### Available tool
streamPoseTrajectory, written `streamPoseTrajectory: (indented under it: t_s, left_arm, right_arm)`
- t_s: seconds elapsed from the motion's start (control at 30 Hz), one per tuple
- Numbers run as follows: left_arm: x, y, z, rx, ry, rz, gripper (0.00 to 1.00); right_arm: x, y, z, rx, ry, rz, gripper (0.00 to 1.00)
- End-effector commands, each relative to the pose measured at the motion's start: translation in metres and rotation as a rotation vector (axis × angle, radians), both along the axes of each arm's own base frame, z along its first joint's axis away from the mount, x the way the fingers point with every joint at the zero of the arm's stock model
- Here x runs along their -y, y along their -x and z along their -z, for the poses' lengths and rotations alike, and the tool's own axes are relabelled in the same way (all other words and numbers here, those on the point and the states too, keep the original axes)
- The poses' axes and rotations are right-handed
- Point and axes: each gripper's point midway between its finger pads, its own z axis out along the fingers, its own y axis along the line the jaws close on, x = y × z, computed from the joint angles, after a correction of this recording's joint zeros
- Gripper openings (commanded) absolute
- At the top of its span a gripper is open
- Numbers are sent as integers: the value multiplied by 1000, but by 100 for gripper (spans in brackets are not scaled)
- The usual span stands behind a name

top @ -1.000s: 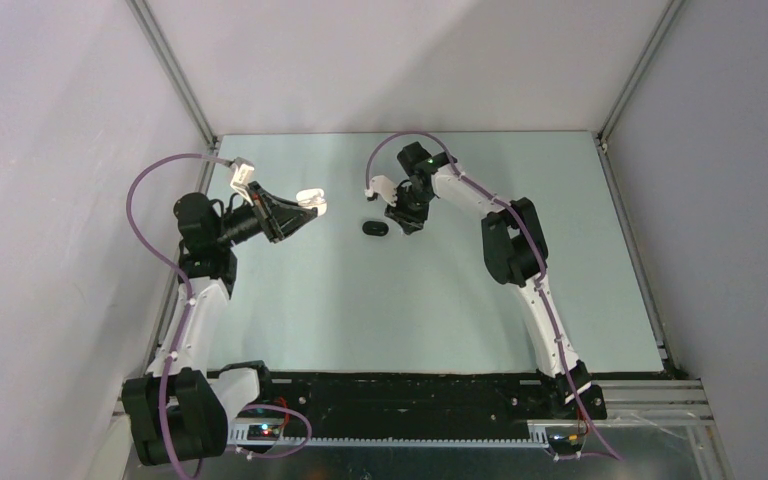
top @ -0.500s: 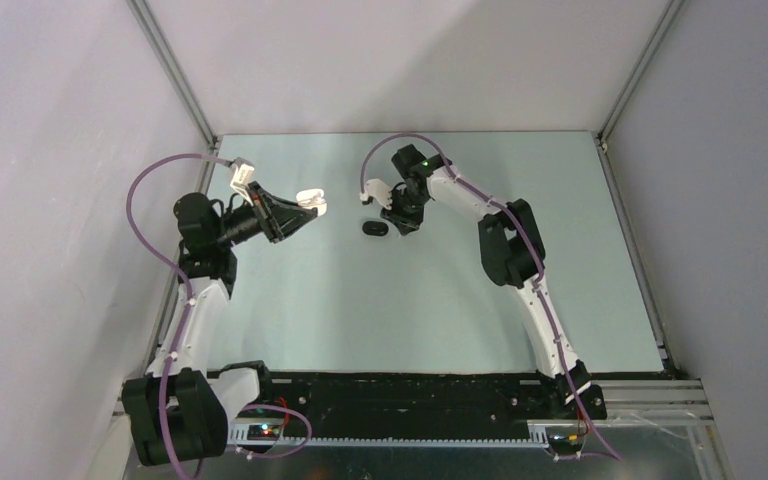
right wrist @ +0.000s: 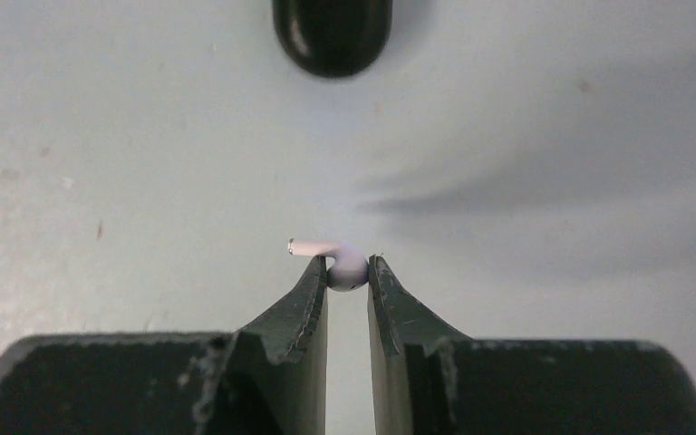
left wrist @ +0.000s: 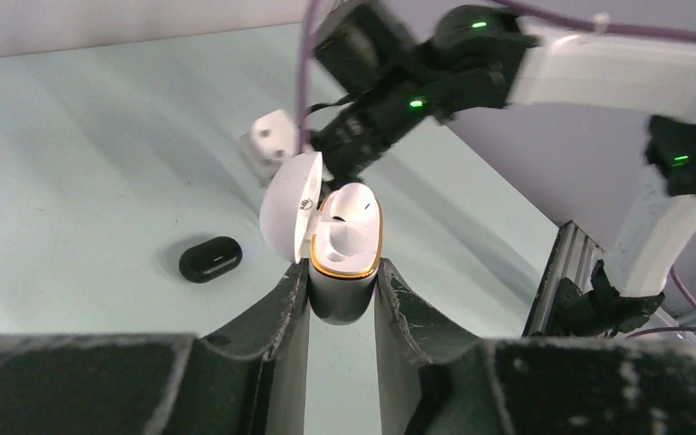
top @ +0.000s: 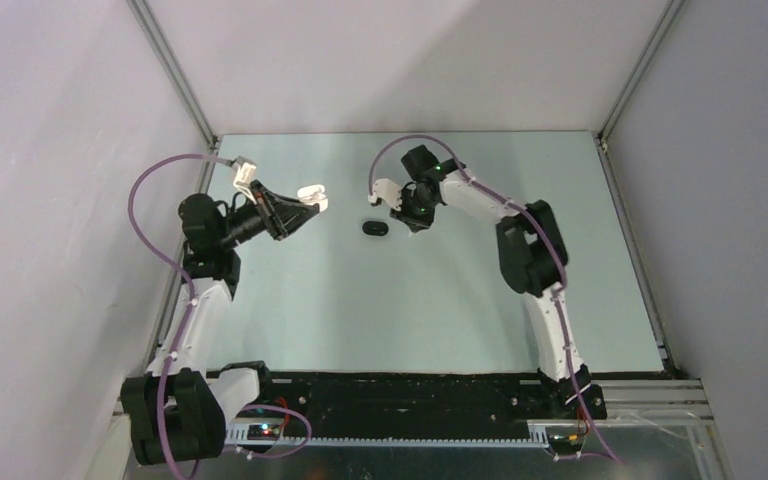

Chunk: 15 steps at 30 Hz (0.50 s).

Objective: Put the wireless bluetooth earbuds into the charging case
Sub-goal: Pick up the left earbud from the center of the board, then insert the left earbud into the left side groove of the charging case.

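My left gripper [left wrist: 343,272] is shut on the white charging case [left wrist: 346,240], held up off the table with its lid [left wrist: 288,205] hinged open to the left; the inside shows one empty well. It also shows in the top view [top: 310,197]. My right gripper [right wrist: 348,268] is shut on one white earbud [right wrist: 344,263], pinching its bulb with the stem pointing left, above the table. In the top view the right gripper [top: 412,215] is right of the case. A second earbud is not in view.
A black oval pebble-like object [top: 375,228] lies on the table between the two grippers; it also shows in the left wrist view [left wrist: 210,258] and the right wrist view [right wrist: 332,34]. A white cable mount is fixed to the right arm.
My right gripper has lifted and shifted slightly right and back from the black oval object, and its elbow swung right. My left arm and the case have barely moved.
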Motion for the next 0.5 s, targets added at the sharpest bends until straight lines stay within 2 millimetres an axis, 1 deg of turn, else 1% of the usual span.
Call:
streamPoseTrajectory:
  t_s: [0.0, 0.03, 0.07, 0.1, 0.13, 0.17, 0.2, 0.23, 0.27, 0.3, 0.33, 0.37, 0.4, 0.43, 0.47]
  left_arm:
    - [11, -7, -9, 82, 24, -29, 0]
    - [13, -11, -7, 81, 34, -37, 0]
    - [19, -10, -11, 109, 54, -26, 0]
    - [21, -12, -9, 109, 64, -24, 0]
    - [33, -8, -14, 146, 83, 10, 0]
    - [38, -8, -12, 148, 90, 26, 0]
    - [47, -3, -17, 189, 103, 60, 0]
    - [52, -3, -15, 192, 106, 73, 0]
    - [60, 1, -18, 222, 111, 97, 0]
    - [64, 2, -18, 245, 111, 110, 0]
    - [71, 6, -18, 255, 113, 132, 0]
    - [75, 7, -18, 275, 111, 142, 0]
    - [82, 12, -18, 285, 112, 164, 0]
    - [85, 14, -17, 303, 108, 172, 0]
    - [90, 19, -17, 311, 106, 192, 0]
  right_arm:
    - [-7, -6, -127, 403, -112, -7, 0]
    - [-9, -4, -171, 518, -175, -7, 0]
    - [-9, 8, -166, 542, -157, -29, 0]
    - [-16, 18, -208, 648, -223, -41, 0]
    - [-12, 26, -205, 675, -206, -47, 0]
    - [-19, 41, -243, 767, -272, -65, 0]
    - [-13, 55, -260, 813, -294, -62, 0]
    - [-23, 68, -274, 853, -335, -84, 0]
    - [-19, 82, -290, 890, -362, -84, 0]
    - [-29, 97, -301, 916, -396, -112, 0]
    - [-24, 106, -314, 953, -406, -98, 0]
    - [-33, 120, -322, 976, -429, -126, 0]
    - [-29, 127, -330, 1003, -428, -115, 0]
    - [-38, 140, -335, 1020, -440, -146, 0]
    - [-36, 144, -341, 1042, -438, -138, 0]
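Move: The right hand has the white left earbud already pinched, only just off the board. The open white charging case, held in the left hand, is about 18 cm to the right hand's left, 12 cm nearer the bases and 25 cm higher. The black case lies some 9 cm left of the right hand, 2 cm farther out, a centimetre lower. From the left hand the earbud is roughly 13 cm ahead, 20 cm right and 24 cm below. The right hand sweeps the pinched earbud fast up off the board, some 33 cm, while drawing back about 14 cm towards the charging case, its wrist swinging the fingers up from pointing down until they point left and forward, only slightly down. The left hand, keeping its grip on the open case, brings it about 8 cm right towards the earbud, turning slightly clockwise. ##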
